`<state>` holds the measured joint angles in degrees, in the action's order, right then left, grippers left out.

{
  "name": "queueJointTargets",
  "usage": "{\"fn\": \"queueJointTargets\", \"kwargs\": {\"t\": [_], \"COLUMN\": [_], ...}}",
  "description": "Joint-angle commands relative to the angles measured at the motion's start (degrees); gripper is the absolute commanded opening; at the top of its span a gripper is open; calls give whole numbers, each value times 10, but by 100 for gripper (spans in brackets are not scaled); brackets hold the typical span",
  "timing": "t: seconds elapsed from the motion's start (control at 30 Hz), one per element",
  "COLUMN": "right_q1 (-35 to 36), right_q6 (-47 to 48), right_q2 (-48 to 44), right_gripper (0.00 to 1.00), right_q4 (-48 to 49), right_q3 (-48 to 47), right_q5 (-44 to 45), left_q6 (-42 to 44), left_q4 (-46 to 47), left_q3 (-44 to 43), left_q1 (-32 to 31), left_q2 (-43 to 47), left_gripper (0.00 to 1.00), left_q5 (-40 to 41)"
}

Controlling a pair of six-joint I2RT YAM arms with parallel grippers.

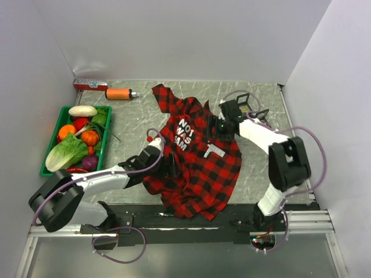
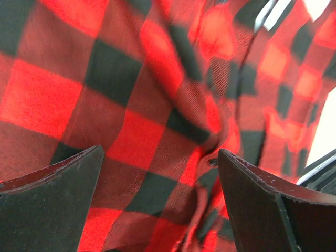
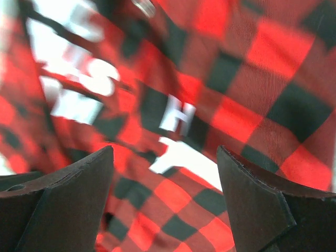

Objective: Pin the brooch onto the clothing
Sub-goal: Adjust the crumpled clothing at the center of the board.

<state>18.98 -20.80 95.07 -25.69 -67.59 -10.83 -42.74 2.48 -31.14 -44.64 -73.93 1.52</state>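
Observation:
The clothing (image 1: 197,156), a red-and-black plaid shirt with white lettering (image 1: 185,134) on the chest, lies crumpled on the table's middle. My left gripper (image 1: 170,164) hovers open over the shirt's left edge. In the left wrist view its dark fingers (image 2: 52,205) stand wide apart over folded plaid cloth (image 2: 152,131), with nothing between them. My right gripper (image 1: 216,130) is open above the shirt's upper right part. In the right wrist view its fingers (image 3: 262,205) frame plaid and a white patch (image 3: 184,155). I cannot pick out the brooch in any view.
A green crate (image 1: 51,142) of vegetables stands at the left. An orange bottle (image 1: 119,94) and a red box (image 1: 90,86) lie at the back left. White walls close in the grey table (image 1: 261,110) on three sides.

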Motion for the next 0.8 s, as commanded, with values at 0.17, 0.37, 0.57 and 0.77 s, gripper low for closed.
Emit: {"fn": "queueJointTargets", "kwargs": {"t": [0.17, 0.37, 0.57, 0.77], "right_q1": [3, 3, 15, 29], "right_q6": [-11, -20, -18, -21], "right_q2": [136, 220, 303, 383], "right_gripper": [85, 84, 84, 84], "right_q4": [-7, -40, -94, -158], "right_q3": [-61, -136, -266, -414], "right_q5": [42, 52, 44, 42], "left_q6": [-84, -143, -200, -234], "left_q4": [138, 159, 151, 90], "left_q3": [125, 148, 143, 123], "left_q1": [-4, -105, -185, -241], "left_q2": [-7, -31, -33, -3], "left_gripper": [96, 96, 96, 96], "left_q5": [-94, -50, -20, 23]}}
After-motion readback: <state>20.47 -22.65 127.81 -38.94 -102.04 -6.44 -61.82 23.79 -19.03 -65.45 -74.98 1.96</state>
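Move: The right hand hovers about 7 cm straight above the clothing's right front. The white patch lies some 5 cm back of that hand, level sideways, and the white lettering 15 cm to its left and 1 cm ahead, both about 7 cm below. From the left hand, low over the clothing's left side, the near hem is about 21 cm back, 9 cm right and 2 cm below; the lettering is 15 cm ahead, 5 cm right. Down about 7 cm onto the clothing goes the right hand, then forward some 9 cm and slightly left, its open fingers pushing the cloth along away from the bases. Meanwhile the left hand dips 2 cm and sweeps back about 11 cm and to the right about 7 towards the near hem, rolling its left side down some 15 degrees, fingers wide open against the cloth. ##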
